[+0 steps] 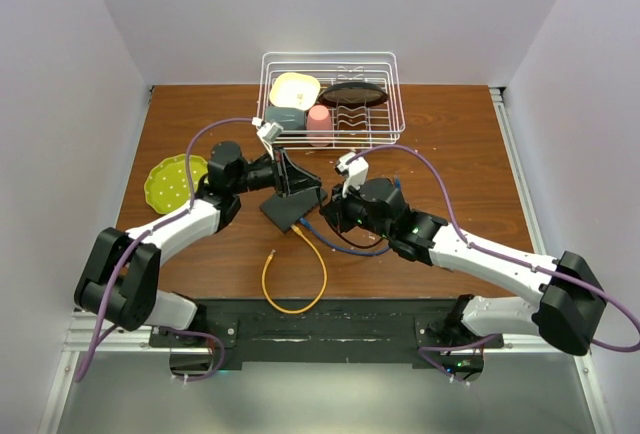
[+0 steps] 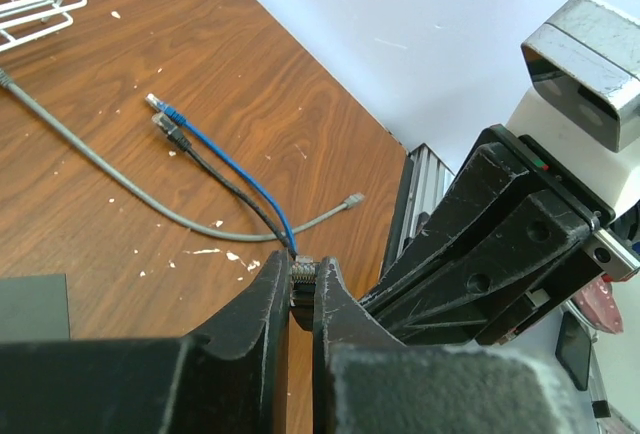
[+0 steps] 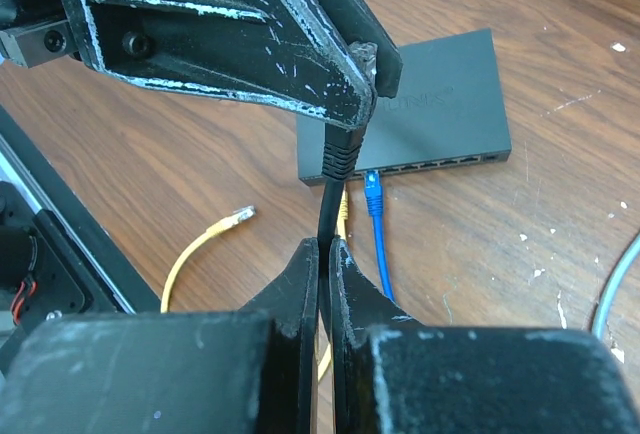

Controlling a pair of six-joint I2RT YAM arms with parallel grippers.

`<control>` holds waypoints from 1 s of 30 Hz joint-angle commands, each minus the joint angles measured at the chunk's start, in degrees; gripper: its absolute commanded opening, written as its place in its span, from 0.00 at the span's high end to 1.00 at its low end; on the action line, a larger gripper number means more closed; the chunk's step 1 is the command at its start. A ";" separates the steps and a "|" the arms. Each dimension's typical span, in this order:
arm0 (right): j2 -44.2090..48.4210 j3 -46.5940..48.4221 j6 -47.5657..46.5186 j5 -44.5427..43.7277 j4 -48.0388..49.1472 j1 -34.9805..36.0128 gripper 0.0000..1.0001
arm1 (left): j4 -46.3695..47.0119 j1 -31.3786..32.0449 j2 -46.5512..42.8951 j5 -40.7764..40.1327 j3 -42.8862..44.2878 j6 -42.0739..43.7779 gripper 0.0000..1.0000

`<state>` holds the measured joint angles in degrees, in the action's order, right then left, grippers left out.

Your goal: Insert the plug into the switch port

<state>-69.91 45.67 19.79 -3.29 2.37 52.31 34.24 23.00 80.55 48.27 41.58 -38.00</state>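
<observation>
My left gripper (image 1: 285, 177) (image 2: 303, 276) is shut on the plug (image 2: 303, 268), a clear connector whose metal contacts show between the fingertips. In the right wrist view the plug's black boot (image 3: 343, 154) hangs from the left fingers (image 3: 330, 84), just above the near edge of the dark grey switch (image 3: 440, 94) (image 1: 283, 211). That edge carries a row of ports (image 3: 445, 166). My right gripper (image 1: 332, 216) (image 3: 327, 249) is shut on the black cable (image 3: 326, 209) a little below the boot.
A blue plug (image 3: 373, 189) sits in the switch edge, and a yellow cable (image 1: 295, 279) runs to the edge beside it, free end (image 3: 238, 216) on the table. A grey cable (image 2: 100, 169) lies loose. A wire dish rack (image 1: 390, 94) stands behind, a green plate (image 1: 172, 182) at left.
</observation>
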 commanded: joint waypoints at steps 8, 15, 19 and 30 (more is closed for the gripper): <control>6.18 -2.42 -0.37 0.92 4.83 0.86 0.61 | 5.40 -0.24 -5.23 0.86 -1.24 3.01 1.00; 11.64 -7.87 0.16 7.39 15.01 0.86 0.43 | 5.04 -0.24 -9.36 1.03 -2.03 4.78 1.00; 12.25 -7.79 -0.10 11.20 17.14 0.77 0.43 | 10.39 -0.24 -10.68 3.84 -3.79 3.90 1.00; 14.80 -8.93 -0.19 14.89 20.39 -0.72 0.48 | 26.76 -0.24 -16.56 11.93 -9.68 -0.06 1.00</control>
<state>-56.07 36.62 19.84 9.04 18.79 52.16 51.27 22.94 67.00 56.80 32.82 -36.47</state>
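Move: The left gripper already holds the black plug end. The switch it is meant for lies on the table about 3 cm ahead of it, 6 cm to its left and some 20 cm below. The seated blue plug is level with that hand and 3 cm left; the yellow one is 2 cm back and 5 cm left. From the right gripper, shut on the black cable just under the plug, the switch is roughly 8 cm ahead, 6 cm left and 17 cm down. Open the right gripper about halfway to let go of the black cable, then lift it some 8 cm while easing it back, its fingertips tipping upward. Keep the left fingers shut on the black plug and carry it up and back, about 6 cm each way, away from the switch, rolling the wrist so its forward side rises. ##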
